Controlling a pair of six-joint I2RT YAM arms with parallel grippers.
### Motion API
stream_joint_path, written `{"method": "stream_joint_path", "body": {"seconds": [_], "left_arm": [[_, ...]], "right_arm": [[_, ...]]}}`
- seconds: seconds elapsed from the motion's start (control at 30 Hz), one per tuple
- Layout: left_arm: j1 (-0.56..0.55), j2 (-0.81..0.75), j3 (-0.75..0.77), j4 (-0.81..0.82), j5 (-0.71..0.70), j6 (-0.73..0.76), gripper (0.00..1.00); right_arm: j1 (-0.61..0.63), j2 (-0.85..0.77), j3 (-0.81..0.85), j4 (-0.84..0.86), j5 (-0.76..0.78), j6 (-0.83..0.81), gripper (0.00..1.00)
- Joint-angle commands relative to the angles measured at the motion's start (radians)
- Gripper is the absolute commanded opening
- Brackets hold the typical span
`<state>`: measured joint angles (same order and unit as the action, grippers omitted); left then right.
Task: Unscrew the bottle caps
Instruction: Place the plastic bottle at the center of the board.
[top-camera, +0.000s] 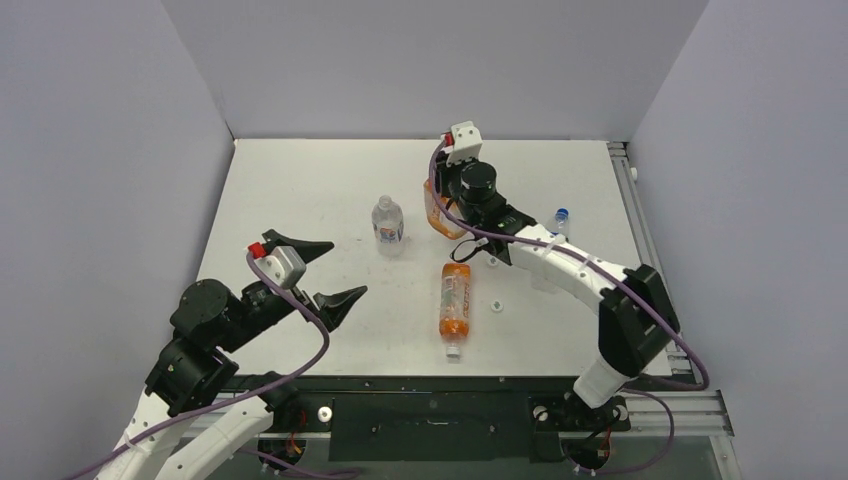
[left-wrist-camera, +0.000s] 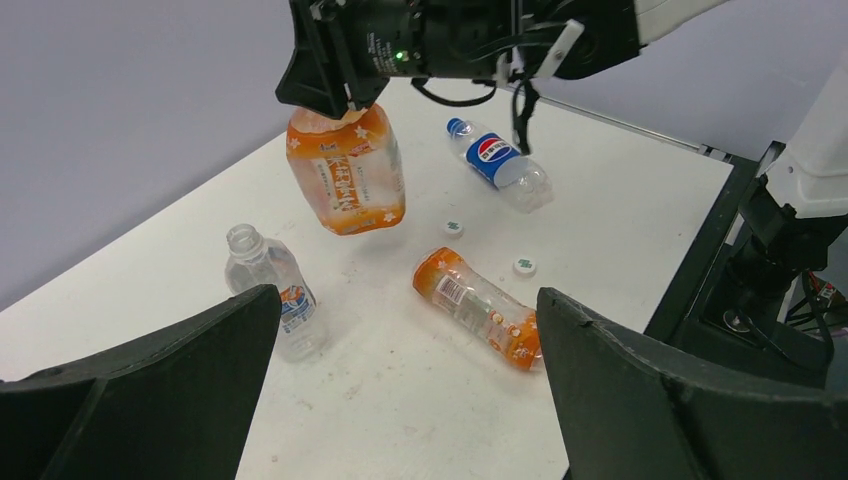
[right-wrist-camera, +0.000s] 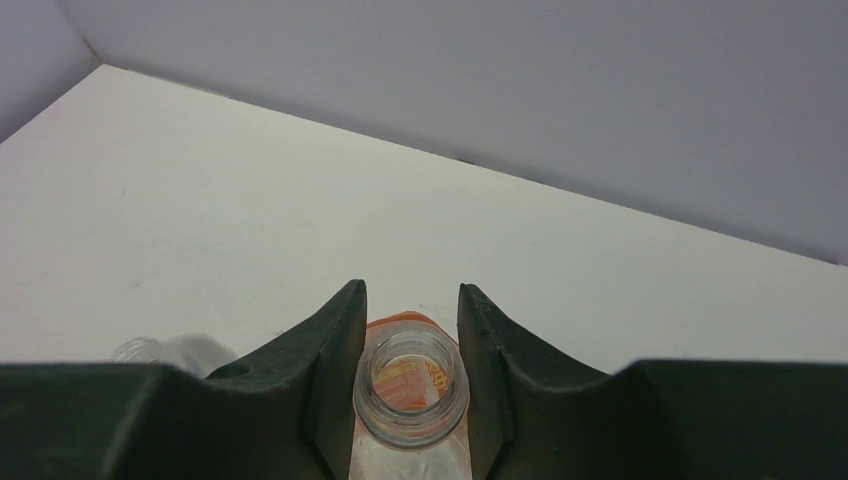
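My right gripper (right-wrist-camera: 411, 292) is shut on the bare, capless neck of the wide orange bottle (right-wrist-camera: 411, 395). The left wrist view shows that bottle (left-wrist-camera: 347, 170) hanging tilted just above the table. My left gripper (left-wrist-camera: 408, 300) stands wide open and holds nothing, high over the table at the near left (top-camera: 318, 270). A clear bottle (top-camera: 388, 225) stands upright without a cap. The slim orange bottle (top-camera: 455, 298) lies on its side. A Pepsi bottle (left-wrist-camera: 497, 162) lies further right with its blue cap (left-wrist-camera: 457, 126) on. Two loose white caps (left-wrist-camera: 453, 228) (left-wrist-camera: 524, 266) rest on the table.
The white table (top-camera: 300, 190) is walled in grey at the back and sides. A metal rail (top-camera: 640, 230) runs along its right edge. My right arm (top-camera: 590, 275) reaches over the right half of the table, above the lying Pepsi bottle.
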<state>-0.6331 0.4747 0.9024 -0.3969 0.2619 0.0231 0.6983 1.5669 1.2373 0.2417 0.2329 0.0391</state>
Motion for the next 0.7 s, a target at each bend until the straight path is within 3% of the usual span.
{"method": "stream_joint_path", "body": {"seconds": [0.0, 0.2, 0.5, 0.67], "left_arm": [[0.001, 0.000, 0.011, 0.026, -0.006, 0.011, 0.97], [0.002, 0.039, 0.034, 0.034, 0.018, 0.002, 0.97], [0.001, 0.057, 0.040, 0.066, 0.025, -0.013, 0.97], [0.001, 0.054, 0.036, 0.081, 0.021, -0.017, 0.97]], "right_arm": [[-0.043, 0.118, 0.002, 0.245, 0.056, 0.073, 0.00], [-0.069, 0.276, 0.043, 0.310, 0.053, 0.144, 0.00], [-0.064, 0.316, 0.003, 0.341, 0.045, 0.138, 0.00], [-0.037, 0.302, -0.043, 0.357, 0.053, 0.079, 0.12]]}}
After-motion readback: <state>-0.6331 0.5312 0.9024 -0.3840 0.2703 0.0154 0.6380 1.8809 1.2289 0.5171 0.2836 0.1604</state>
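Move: The place on the board for the held plastic bottle, the wide orange one, lies about 7 cm ahead of the right hand, 1 cm to its left and 29 below. From that hand the standing clear bottle is roughly 4 cm ahead and 11 left, the lying orange bottle about 10 back and 3 right, a loose cap some 1 ahead and 11 right. From the left hand the place is about 32 cm ahead and 16 right. The plastic bottle, still pinched upright by its neck, is lowered about 10 cm onto the board while the right hand also carries it some 6 to 7 cm forward, to a spot beside the standing clear bottle. Most of the forward reach comes early and the descent stops past halfway; the wrist turns slightly clockwise and the fingers then stay shut on the neck. ##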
